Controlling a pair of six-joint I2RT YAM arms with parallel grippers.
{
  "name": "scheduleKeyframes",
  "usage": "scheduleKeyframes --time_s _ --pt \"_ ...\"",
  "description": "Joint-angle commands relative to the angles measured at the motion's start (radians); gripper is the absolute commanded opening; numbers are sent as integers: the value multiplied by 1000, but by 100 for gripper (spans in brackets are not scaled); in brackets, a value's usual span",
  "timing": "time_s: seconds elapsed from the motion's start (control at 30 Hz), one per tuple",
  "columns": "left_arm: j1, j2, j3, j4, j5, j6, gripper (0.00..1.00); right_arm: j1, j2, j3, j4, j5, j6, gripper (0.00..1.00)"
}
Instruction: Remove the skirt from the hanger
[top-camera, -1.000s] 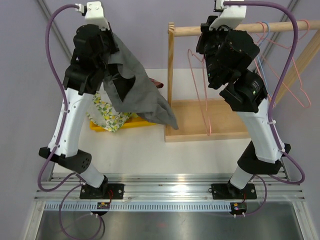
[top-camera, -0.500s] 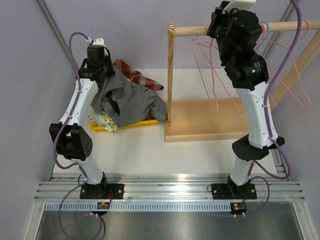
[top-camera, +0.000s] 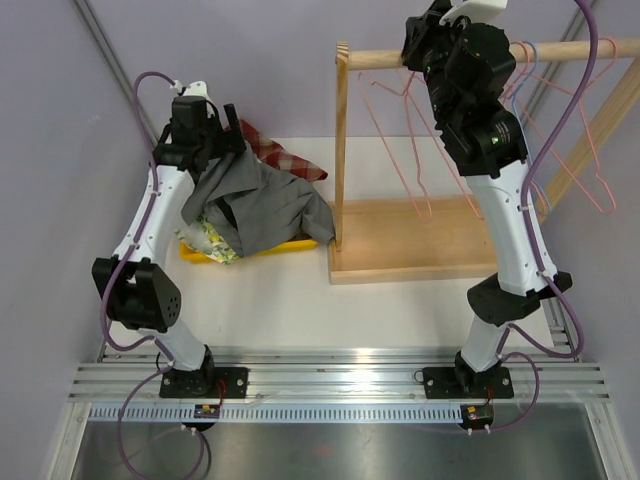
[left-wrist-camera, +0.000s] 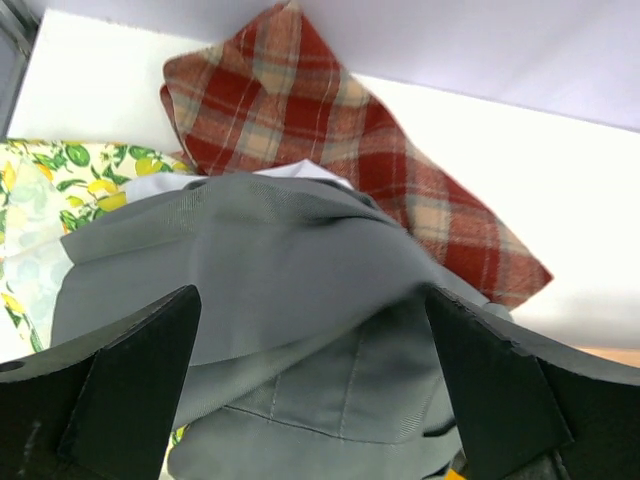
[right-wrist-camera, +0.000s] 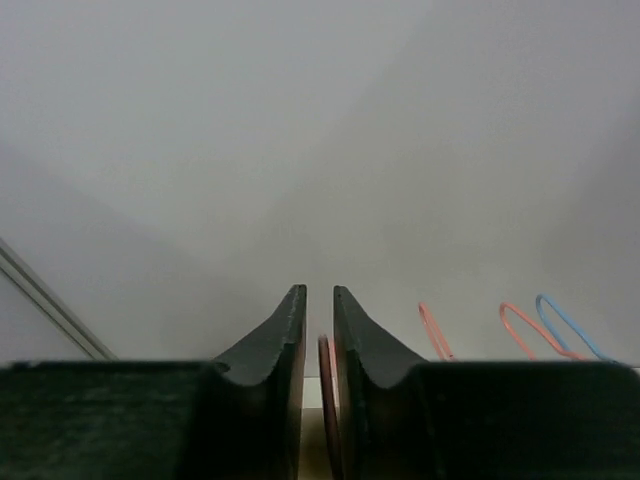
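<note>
The grey skirt (top-camera: 260, 205) lies crumpled on the pile of clothes at the left, off the hanger. In the left wrist view the skirt (left-wrist-camera: 250, 240) fills the space under my fingers. My left gripper (top-camera: 205, 135) (left-wrist-camera: 310, 300) hovers just over its top fold, jaws wide open and holding nothing. The bare pink hanger (top-camera: 420, 208) hangs from the wooden rod (top-camera: 560, 52). My right gripper (top-camera: 418, 48) (right-wrist-camera: 319, 290) is up at the rod. Its jaws are parted a little, and the hanger's wire (right-wrist-camera: 328, 400) stands between them against the right finger.
A red plaid cloth (top-camera: 285, 155) (left-wrist-camera: 300, 130) and a lemon-print cloth (top-camera: 210, 240) (left-wrist-camera: 40, 190) lie with the skirt on a yellow tray (top-camera: 290, 245). The wooden rack base (top-camera: 400, 245) stands at the right. More pink and blue hangers (top-camera: 590, 170) hang further along the rod.
My left arm carried the skirt down onto the pile and opened its jaws, letting it go. My right arm brought the hanger across onto the rod and its jaws have started to part.
</note>
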Motion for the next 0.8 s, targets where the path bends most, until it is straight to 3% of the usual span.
scheduleKeyframes --time_s 0.0,0.17,0.43,0.6,0.77 --pt "1 -71 41 43 41 0 99 -5 21 -42 -102 -11 39 27" --pt "1 -110 1 43 61 -4 99 -5 21 -43 -126 -8 45 56" --pt "1 -198 -36 26 66 -7 99 -5 -60 -115 -123 -39 67 76" --pt "1 -290 -10 -21 72 21 99 -5 -227 -293 -44 -74 56 89" --pt "1 -380 -13 -95 37 41 99 -4 -397 -460 15 -259 32 99"
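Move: The grey skirt lies in a heap some 15 cm under the open left hand, its middle roughly 2 cm ahead and 3 cm right; the plaid cloth is about 14 cm ahead, 4 cm right and 18 cm below, the lemon cloth 3 cm back, 11 cm left and 20 cm below. The hanger's hook is between the right fingertips, level, about 1 cm ahead. From the hook, the rack post stands about 11 cm left and the next hook 10 cm right. The hanger's hook is let go at the rod: the right fingers spread from nearly shut to wide open almost on the spot, then that hand draws straight back about 6 cm. Meanwhile the left hand, already wide open and clear of the skirt, rises about 10 cm and pulls back 8 cm, its fingers tipping up a little. ##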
